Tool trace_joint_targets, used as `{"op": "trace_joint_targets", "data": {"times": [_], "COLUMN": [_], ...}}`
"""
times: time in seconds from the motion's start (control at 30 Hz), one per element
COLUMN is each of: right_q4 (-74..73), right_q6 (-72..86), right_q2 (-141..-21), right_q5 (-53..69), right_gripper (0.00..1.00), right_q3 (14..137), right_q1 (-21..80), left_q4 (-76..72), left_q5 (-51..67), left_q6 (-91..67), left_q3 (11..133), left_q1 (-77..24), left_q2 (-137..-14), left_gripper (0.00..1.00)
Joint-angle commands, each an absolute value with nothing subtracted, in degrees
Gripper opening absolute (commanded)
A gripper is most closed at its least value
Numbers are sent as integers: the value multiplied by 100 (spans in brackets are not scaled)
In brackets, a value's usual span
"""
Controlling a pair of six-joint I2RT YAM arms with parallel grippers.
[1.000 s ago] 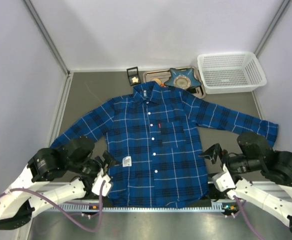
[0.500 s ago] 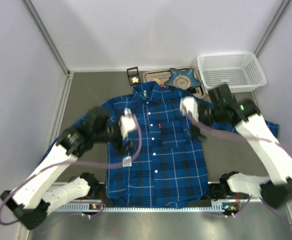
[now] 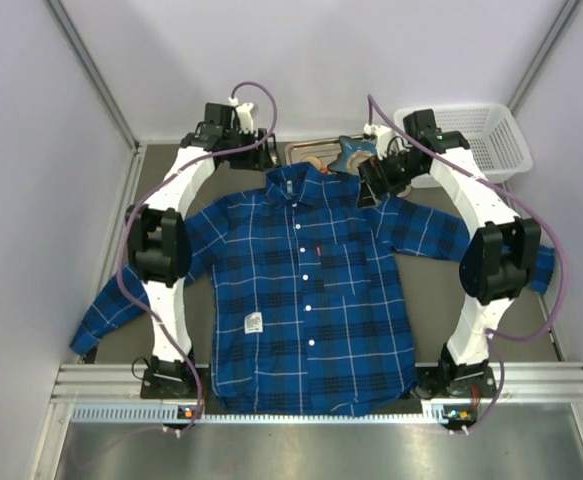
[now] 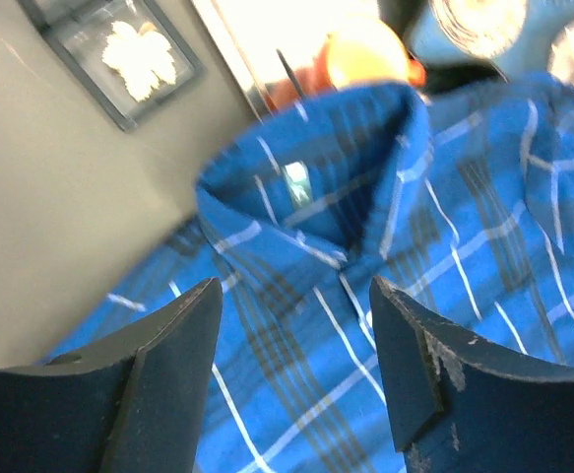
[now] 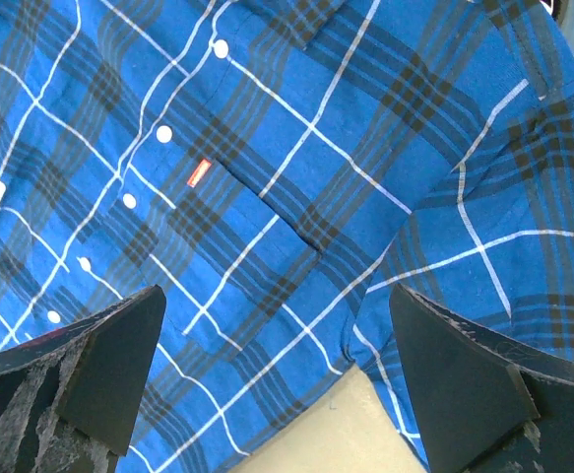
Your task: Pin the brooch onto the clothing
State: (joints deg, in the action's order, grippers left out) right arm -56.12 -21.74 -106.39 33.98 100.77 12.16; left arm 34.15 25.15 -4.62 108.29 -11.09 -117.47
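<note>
The clothing (image 3: 306, 290), a blue plaid shirt, lies flat and face up with its collar (image 4: 311, 177) at the far end. The brooch (image 4: 139, 59), a pale gold leaf-like ornament, rests in a small dark box beside the collar; my left arm hides it in the top view. My left gripper (image 3: 254, 143) (image 4: 294, 296) hovers open above the shirt's shoulder near the collar, holding nothing. Over the shoulder beyond the chest pocket (image 5: 267, 246) hangs my right gripper (image 3: 371, 185) (image 5: 277, 296), wide open and empty.
A metal tray (image 3: 301, 152) at the back holds a blue star-shaped dish (image 3: 363, 155) and an orange item (image 4: 375, 54). A white basket (image 3: 461, 143) stands at the far right. Walls close in on both sides.
Both arms have swung up from the near edge and reached across to the far end of the shirt, the left by the collar, the right over the pocket side.
</note>
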Motion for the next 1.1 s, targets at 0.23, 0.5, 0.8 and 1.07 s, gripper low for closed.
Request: {"op": "trace_joint_targets", "data": {"times": [0.23, 0.5, 0.8, 1.07], "right_q4": [-5115, -5098, -5124, -5133], "right_q6": [-1283, -1213, -1231, -1204], "right_q2": [-10758, -10872, -10846, -10872], "right_q5": [3463, 3472, 3401, 3261], "right_gripper": [99, 99, 99, 99], "right_q3": [10213, 10248, 10143, 10116], "right_q1": [1125, 1125, 1116, 1125], "left_q4": [1566, -262, -1837, -1863], "left_q5": [1125, 1503, 2013, 1987], "left_q6": [-1696, -2302, -3488, -3753], "left_q3": [11812, 11084, 10397, 10608], "left_q1": [-1204, -1072, -756, -694], "left_q2": [-12946, -13210, -13508, -13939], "left_gripper": [59, 53, 46, 42]}}
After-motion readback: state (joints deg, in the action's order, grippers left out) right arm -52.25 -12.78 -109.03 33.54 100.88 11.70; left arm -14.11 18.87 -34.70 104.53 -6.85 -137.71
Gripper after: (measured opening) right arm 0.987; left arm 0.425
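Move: The brooch, in its open black box, lies about 18 cm ahead of the left hand, 2 cm to its right and 15 cm below. The shirt collar is nearer, some 11 cm ahead, 8 cm to the right and 14 cm down. The orange mug on the tray stands roughly 15 cm ahead, 14 cm right and 12 cm below. From the right hand the brooch lies about 26 cm ahead, 24 cm left and 16 cm below. The brooch in its box is what the left hand closes in on, going forward about 14 cm, fast then easing, and sinking some 8 cm, with a slight leftward shift near the end. The wrist levels out, swings counter-clockwise some 25 degrees and rolls its left side down, while the fingers narrow from well open to less than half, still empty and short of the brooch. ##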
